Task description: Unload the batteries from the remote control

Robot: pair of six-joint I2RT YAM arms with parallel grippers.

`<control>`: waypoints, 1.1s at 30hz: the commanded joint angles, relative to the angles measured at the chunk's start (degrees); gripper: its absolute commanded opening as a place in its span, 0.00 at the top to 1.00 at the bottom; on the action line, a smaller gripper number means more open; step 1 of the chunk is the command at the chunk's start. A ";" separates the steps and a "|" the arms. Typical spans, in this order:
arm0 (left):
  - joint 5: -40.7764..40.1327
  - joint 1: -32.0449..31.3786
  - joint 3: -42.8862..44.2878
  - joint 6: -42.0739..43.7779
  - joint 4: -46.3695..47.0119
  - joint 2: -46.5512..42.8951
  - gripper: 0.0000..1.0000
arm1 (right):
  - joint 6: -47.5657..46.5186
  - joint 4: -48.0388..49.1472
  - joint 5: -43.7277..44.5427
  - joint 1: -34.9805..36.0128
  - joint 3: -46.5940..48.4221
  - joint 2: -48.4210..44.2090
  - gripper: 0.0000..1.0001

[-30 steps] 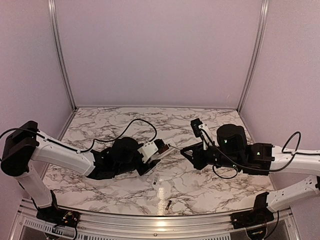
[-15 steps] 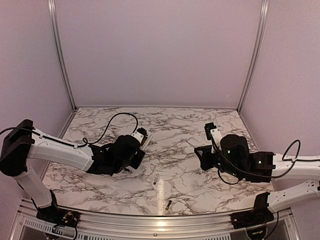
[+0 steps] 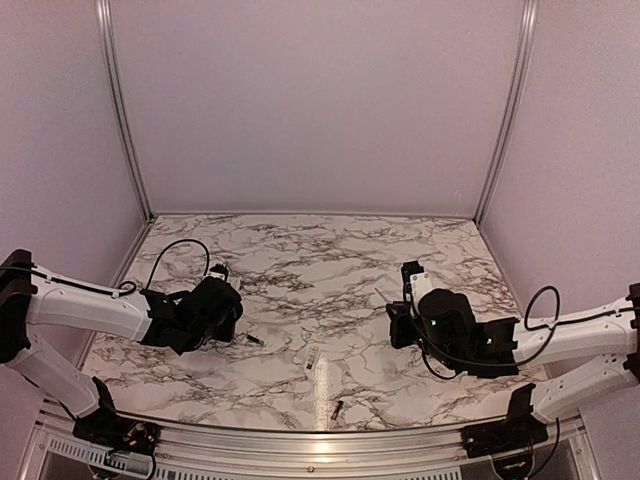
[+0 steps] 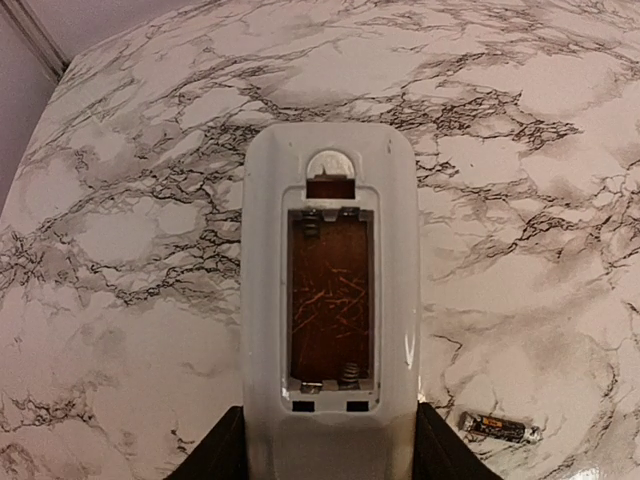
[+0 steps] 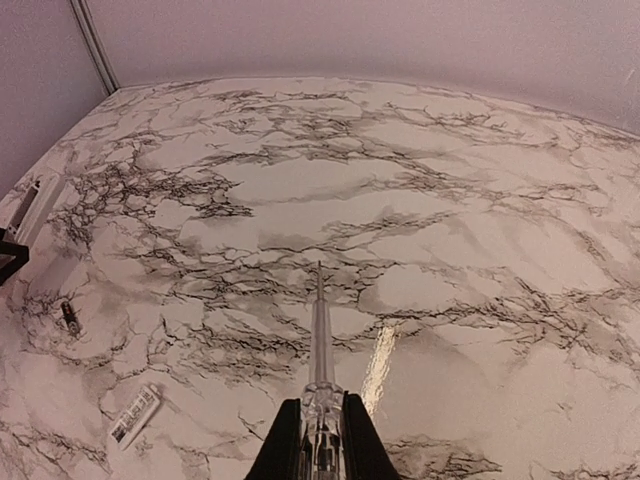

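Observation:
My left gripper [image 4: 330,447] is shut on the near end of the white remote control [image 4: 330,200], one finger on each long side. Its dark-reddish recess [image 4: 330,300] faces up and holds no cells. One of the batteries [image 4: 500,428] lies on the marble just right of that gripper [image 3: 212,303], seen from above as a small dark cylinder [image 3: 255,340]. Another battery [image 3: 337,408] lies near the front edge. My right gripper [image 5: 322,432] is shut on a clear-handled thin grey rod [image 5: 319,330] that points over bare marble, well right of the remote.
A short white cover piece [image 3: 313,361] lies on the marble table [image 3: 330,250] between the two arms, also seen as the cover [image 5: 133,415] in the right wrist view. Metal posts and lilac walls enclose the table on three sides.
The two arms have drawn apart. The left arm swung left with the remote in its grip, the right arm pulled back to the right with the rod. A battery now shows beside the left gripper.

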 commanded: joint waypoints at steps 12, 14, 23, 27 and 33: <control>12.57 5.51 -7.21 -8.53 1.23 1.55 1.00 | -2.54 15.26 0.76 -0.28 -1.33 13.16 1.00; 12.69 5.59 -7.06 -8.92 1.19 3.03 0.96 | -2.71 15.98 0.78 -0.29 -1.32 14.29 1.00; 12.80 5.62 -6.46 -9.88 0.52 5.09 0.31 | -2.41 18.19 0.79 -0.28 -1.42 17.72 1.00; 12.95 5.68 -6.46 -9.57 0.11 3.16 0.07 | -2.15 19.15 0.36 -0.28 -1.33 19.39 1.00; 12.60 5.60 -6.17 -8.36 -0.83 -0.22 0.01 | -1.72 21.53 -0.97 -0.28 -1.07 22.37 1.00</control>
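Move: The left hand holds the remote control by its near end above clear table, some 8 cm above the spot where it goes, which lies about 1 cm back and 3 cm left. A loose battery lies level with this hand, 7 cm right; the white battery cover is 3 cm back, 18 cm right. The right hand holds the screwdriver, with clear table 15 cm beneath, 1 cm ahead and 3 cm left; from it that cover lies 1 cm back, 15 cm left. Downward to the table, with a smaller shift left and back, the left hand lowers the remote about 7 cm while its fingers tip some 15 degrees further down; there it stops and opens wide, letting go of the remote. Meanwhile the right hand sinks about 7 cm and drifts some 2.5 cm left, keeping its grip on the screwdriver, which stays clear of the table. ##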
